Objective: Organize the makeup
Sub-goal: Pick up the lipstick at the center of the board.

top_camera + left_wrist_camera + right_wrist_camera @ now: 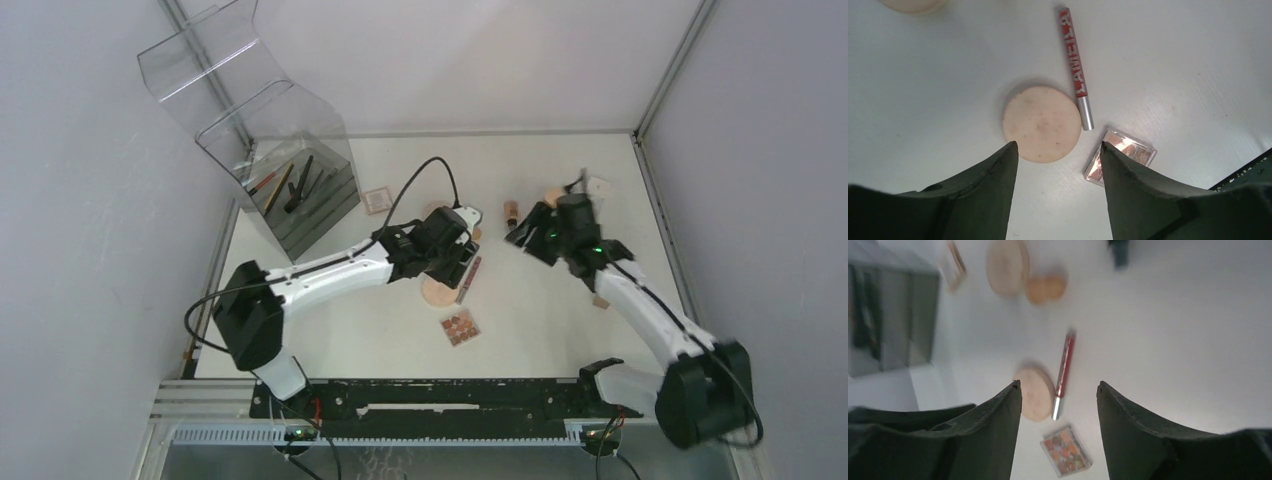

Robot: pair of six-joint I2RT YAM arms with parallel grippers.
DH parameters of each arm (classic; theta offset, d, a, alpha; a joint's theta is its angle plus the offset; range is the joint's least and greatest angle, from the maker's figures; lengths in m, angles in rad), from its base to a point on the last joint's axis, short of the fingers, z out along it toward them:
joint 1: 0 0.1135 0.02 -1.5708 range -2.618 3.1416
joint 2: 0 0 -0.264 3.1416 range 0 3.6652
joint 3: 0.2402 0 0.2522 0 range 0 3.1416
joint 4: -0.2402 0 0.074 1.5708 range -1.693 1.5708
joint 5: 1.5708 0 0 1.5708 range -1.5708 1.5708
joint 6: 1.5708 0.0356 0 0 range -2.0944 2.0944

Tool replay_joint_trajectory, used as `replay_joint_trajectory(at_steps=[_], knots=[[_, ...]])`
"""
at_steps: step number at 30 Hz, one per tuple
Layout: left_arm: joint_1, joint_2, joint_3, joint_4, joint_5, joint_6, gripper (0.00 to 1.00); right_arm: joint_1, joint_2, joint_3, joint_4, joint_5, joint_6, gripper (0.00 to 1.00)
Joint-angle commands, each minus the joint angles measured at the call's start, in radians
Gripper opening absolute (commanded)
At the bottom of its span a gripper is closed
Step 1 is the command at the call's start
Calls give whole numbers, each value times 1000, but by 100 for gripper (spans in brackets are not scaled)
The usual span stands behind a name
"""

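Note:
The makeup lies scattered on the white table. A round peach powder disc [437, 292] [1042, 124] [1035, 392] lies beside a red pencil with a silver cap [468, 280] [1075, 65] [1063, 375]. A clear square palette [461, 326] [1120, 156] [1066, 450] lies nearer the arm bases. My left gripper [460, 258] [1058, 145] hovers open over the disc's near edge, holding nothing. My right gripper [522, 238] [1058, 385] hangs open and empty, higher and to the right, looking toward the same group.
The clear organizer [290, 190] [893, 320] stands at the back left with several brushes and pencils inside. A square palette [377, 200], a tan bottle [511, 212], a sponge [553, 197] and a small square piece [597, 186] lie further back. A second disc [1007, 266] lies near my left arm.

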Motion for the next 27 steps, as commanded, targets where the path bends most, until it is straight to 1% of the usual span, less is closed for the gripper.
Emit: replay_joint_trajectory(at_steps=[1,4,7,10,14,19,21,23,25,26,27], knots=[[-27,89,74,62,17,-79,66,-196,-235,-25,-71,87,-107,64],[-40,179,126,61,-8,-86,65,-313,-322,-26,-114,68,-147,64],[-40,241,160,68,-26,-96,64,-372,-351,-26,-157,54,-172,64],[-41,301,191,77,-23,-111,62,-380,-348,-33,-177,48,-175,64],[-44,372,220,81,-35,-128,60,-379,-353,-49,-157,-5,-148,64],[-48,466,258,89,-38,-123,53,-379,-349,-55,-132,-37,-129,64],[-48,488,277,82,-38,-119,45,-379,-350,-54,-132,-36,-131,63],[-48,497,300,62,-60,-104,24,-378,-351,-55,-136,-32,-130,63],[-48,470,309,53,-66,-66,5,-379,-350,-54,-145,-27,-120,63],[-48,440,302,53,-73,-40,1,-378,-350,-55,-147,-26,-117,63],[-47,397,292,53,-82,-11,0,-378,-351,-55,-147,-26,-113,63]])
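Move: The lipstick lies some 7 cm to the left hand's right, 3 cm ahead and about 11 cm below it. From that hand, at much the same depth, the puff lies 1 cm ahead and 1 cm right, the palette about 7 cm back and 5 cm right, and the mushroom sponge roughly 12 cm ahead and 7 cm right. From the right hand the lipstick is about 7 cm left, 2 cm back and 11 cm below. The left hand, fingers already spread, sinks about 11 cm while sliding some 7 cm right and a little forward past the puff to the lipstick, its attitude changing by less than 10 degrees, then stops its descent and shuts its fingertips, pinching the tube near its middle. Meanwhile the empty right hand clears off to the right, away from the lipstick, rising and then sinking partway back to stay open out of the way. ##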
